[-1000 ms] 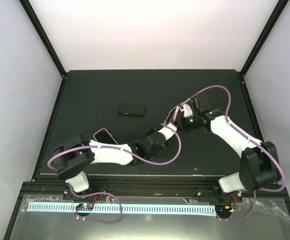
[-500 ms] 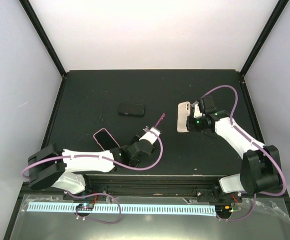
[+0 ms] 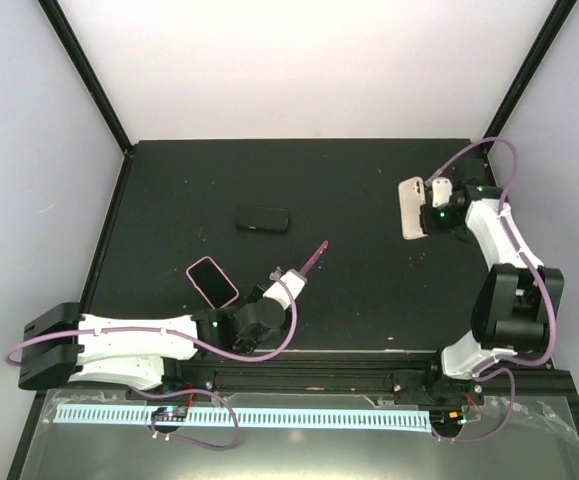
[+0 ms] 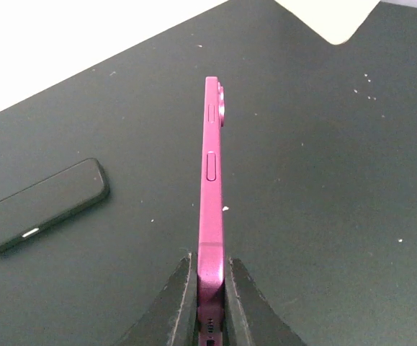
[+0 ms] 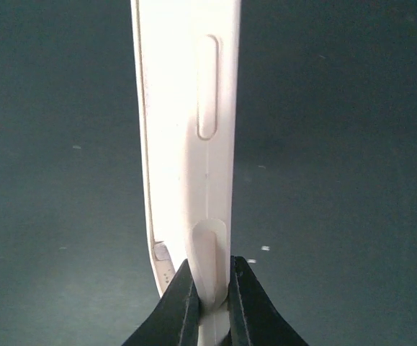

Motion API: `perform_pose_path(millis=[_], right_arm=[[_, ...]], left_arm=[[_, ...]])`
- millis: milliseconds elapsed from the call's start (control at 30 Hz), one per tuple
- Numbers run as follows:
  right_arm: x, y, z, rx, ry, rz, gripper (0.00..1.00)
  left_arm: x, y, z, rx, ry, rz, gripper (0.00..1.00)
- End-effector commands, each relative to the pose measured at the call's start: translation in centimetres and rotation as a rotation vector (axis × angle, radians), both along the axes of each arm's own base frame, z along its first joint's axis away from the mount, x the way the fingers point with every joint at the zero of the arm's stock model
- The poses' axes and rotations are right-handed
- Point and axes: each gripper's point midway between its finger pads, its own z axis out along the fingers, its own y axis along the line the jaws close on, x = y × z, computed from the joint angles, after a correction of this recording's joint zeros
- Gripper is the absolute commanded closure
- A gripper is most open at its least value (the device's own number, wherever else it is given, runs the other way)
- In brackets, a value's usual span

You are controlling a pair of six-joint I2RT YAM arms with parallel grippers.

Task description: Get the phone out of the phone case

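The magenta phone [image 4: 212, 180] stands on its thin edge in my left gripper [image 4: 211, 270], which is shut on its lower end. In the top view this phone [image 3: 315, 255] juts out from the left gripper [image 3: 294, 275] above the middle of the table. The white phone case [image 5: 190, 130] is pinched at its lower edge by my right gripper [image 5: 208, 277], which is shut on it. From above, the case [image 3: 410, 208] hangs at the right gripper [image 3: 430, 214] over the table's far right. Phone and case are well apart.
A black phone [image 3: 262, 218] [image 4: 44, 205] lies flat on the dark table [image 3: 369, 300], left of centre. A pink-rimmed phone-shaped thing [image 3: 212, 282] lies flat near the left arm. Black frame posts stand at the table's back corners.
The two grippers have pulled apart. The left arm drew back toward the near left with the magenta phone. The right arm swung to the far right with the white case.
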Motion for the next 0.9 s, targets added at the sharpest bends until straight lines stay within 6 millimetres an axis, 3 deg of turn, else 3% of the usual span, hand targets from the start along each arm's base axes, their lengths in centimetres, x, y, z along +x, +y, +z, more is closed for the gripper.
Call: perform_pose_path(millis=[0,67,167,400,633,867], right_arm=[[-0.8,-3.2,-2.3,0.003,0.138,0.048,0.99],[-0.5,-4.6,-3.2,0.079,0.183,0.004,0.99],[0.3,-5.2,-3.5,0.224,0.21,-0.003,0.99],[4.2,-7.7,-5.9,0.179,0.313,0.009,0.99],[5.7,-9.2,-8.9,0.171,0.36,-0.057,0.95],[6.1,-10.4,-7.3,0.138,0.273,-0.147,0.57]], left_arm=[[-0.4,0.5,0.7,-0.035,-0.006,0.016,0.99],[-0.6,0.5,0.6,-0.033,-0.009,0.012,0.98],[-0.8,0.5,0.3,-0.032,-0.01,-0.003,0.98],[-1.2,0.0,-0.5,-0.009,-0.003,-0.039,0.98],[-1.2,-0.2,-0.8,0.019,-0.013,-0.045,0.98],[-0.9,-0.3,-1.2,0.058,-0.028,-0.029,0.98]])
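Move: On bare tabletop at the right-hand side is the free spot for the light phone case, which the right hand still grips near one corner: about 9 cm ahead of this hand, 6 cm to its right and 12 cm below, with nothing else close by. From the left hand, which still holds the bare pink phone upright on edge, that spot lies roughly 25 cm ahead, 36 cm to the right and 16 cm lower. Swinging the case right and down, the right hand then adds a forward push of some 5 cm while it goes on sinking, about 9 cm right and 9 cm down in all, its fingers tipping some 20 degrees nearer to straight down. Over the table it nearly stops and spreads its fingers to let go of the case. The left hand keeps its pinch on the phone and sinks slightly. ##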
